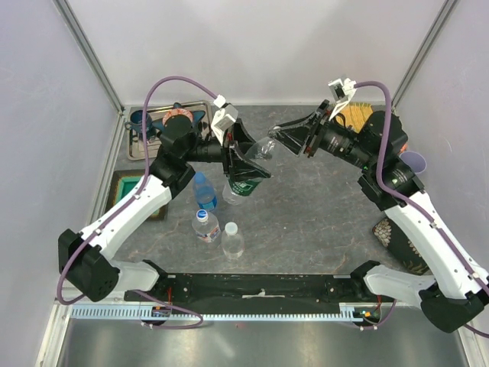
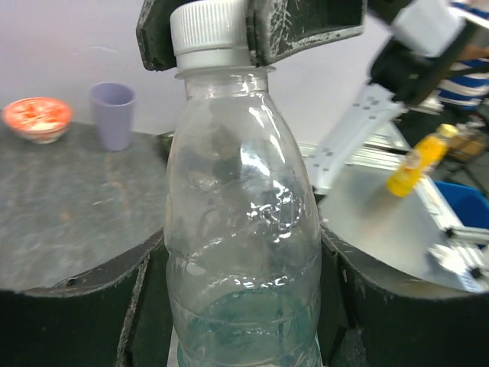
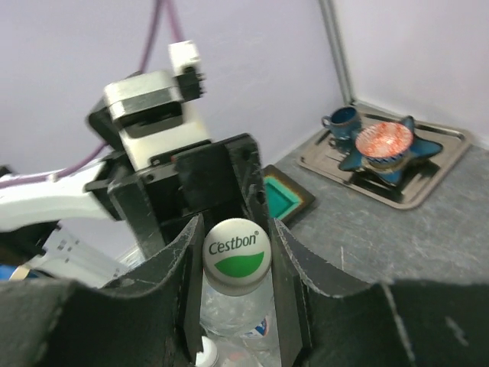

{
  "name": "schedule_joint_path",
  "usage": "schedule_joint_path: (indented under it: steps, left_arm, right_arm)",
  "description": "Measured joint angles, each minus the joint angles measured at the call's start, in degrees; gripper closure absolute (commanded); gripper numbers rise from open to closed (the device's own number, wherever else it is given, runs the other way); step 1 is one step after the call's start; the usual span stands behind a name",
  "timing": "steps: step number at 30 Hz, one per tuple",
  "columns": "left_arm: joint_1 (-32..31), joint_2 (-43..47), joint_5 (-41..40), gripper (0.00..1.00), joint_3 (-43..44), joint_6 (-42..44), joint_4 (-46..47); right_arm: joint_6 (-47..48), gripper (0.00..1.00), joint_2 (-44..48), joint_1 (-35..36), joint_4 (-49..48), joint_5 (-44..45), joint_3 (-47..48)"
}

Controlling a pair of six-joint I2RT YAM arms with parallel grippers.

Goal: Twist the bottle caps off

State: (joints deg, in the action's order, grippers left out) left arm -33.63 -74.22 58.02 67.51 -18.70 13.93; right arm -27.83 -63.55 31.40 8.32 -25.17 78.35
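My left gripper (image 1: pixel 243 170) is shut on the body of the greenish bottle (image 1: pixel 256 157) and holds it tilted above the table; the bottle fills the left wrist view (image 2: pixel 244 229). My right gripper (image 1: pixel 281 140) is shut on its white cap (image 2: pixel 208 34), one finger on each side. The cap's top reads "C'estbon" in the right wrist view (image 3: pixel 236 254). The blue-tinted bottle (image 1: pixel 204 189), the clear bottle with a blue-white label (image 1: pixel 205 224) and the plain clear bottle (image 1: pixel 232 238) stand capped on the table below the left gripper.
A metal tray (image 1: pixel 153 149) with a blue cup and an orange bowl sits at the back left. A teal-lined tray (image 1: pixel 126 187) lies under the left arm. The lilac cup (image 1: pixel 413 161) stands at the right, a patterned object (image 1: pixel 390 233) nearer.
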Motion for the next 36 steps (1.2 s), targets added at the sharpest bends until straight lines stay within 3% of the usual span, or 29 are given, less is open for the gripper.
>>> schedule_joint_path:
  steps: [10, 18, 20, 21, 24, 27, 36]
  left_arm:
    - [0.76, -6.19, 18.16, 0.89, 0.42, -25.05, 28.24]
    - [0.76, -8.04, 25.29, 0.94, 0.68, -31.71, 36.65]
    - [0.76, -8.28, 25.94, 0.94, 0.74, -32.09, 37.16]
    - [0.76, -8.37, 26.12, 0.94, 0.81, -32.11, 37.13]
    - [0.76, -8.48, 25.2, 0.94, 1.55, -31.71, 34.56]
    - [0.66, -8.5, 23.17, 0.94, 3.39, -27.56, 27.21]
    - [0.61, -7.58, 13.07, 0.91, 7.17, -10.21, 4.2]
  right_arm:
    - [2.91, 1.0, 2.23, -0.9, -7.26, -15.61, -1.53]
    - [6.64, 0.98, 2.21, -1.16, -11.1, -25.88, -3.34]
    - [6.8, 0.55, 2.23, -1.16, -11.28, -26.32, -3.54]
    - [6.82, 0.3, 2.23, -1.16, -11.19, -26.18, -3.56]
    - [6.43, 0.09, 2.32, -0.96, -9.75, -24.9, -3.52]
    - [6.32, 0.02, 2.29, -0.15, -6.54, -21.42, -2.99]
    - [3.96, 0.02, 0.87, -0.13, 1.77, -3.23, 8.28]
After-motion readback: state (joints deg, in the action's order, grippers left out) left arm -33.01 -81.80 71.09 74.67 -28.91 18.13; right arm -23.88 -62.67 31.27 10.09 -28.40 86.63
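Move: Between the right hand's fingers sits the white cap, already pinched; the left hand grips the bottle body, with the cap roughly 9 cm above that hand point, 6 cm to its right and 2 cm ahead. Standing some 25 cm below the left hand are the white-capped bottle (about 11 cm back, 5 cm left), the blue-capped bottle (5 cm back, 13 cm left) and the blue bottle (4 cm ahead, 13 cm left). Twisting against each other, both hands draw back 5 to 7 cm, the right turning the pinched cap counter-clockwise while the left turns the bottle clockwise, each about 25 degrees. The right fingers then open wide, release the cap and go forward and up some 5 cm, turning back; the left keeps its grip, returning forward about 4 cm and half unwinding. ##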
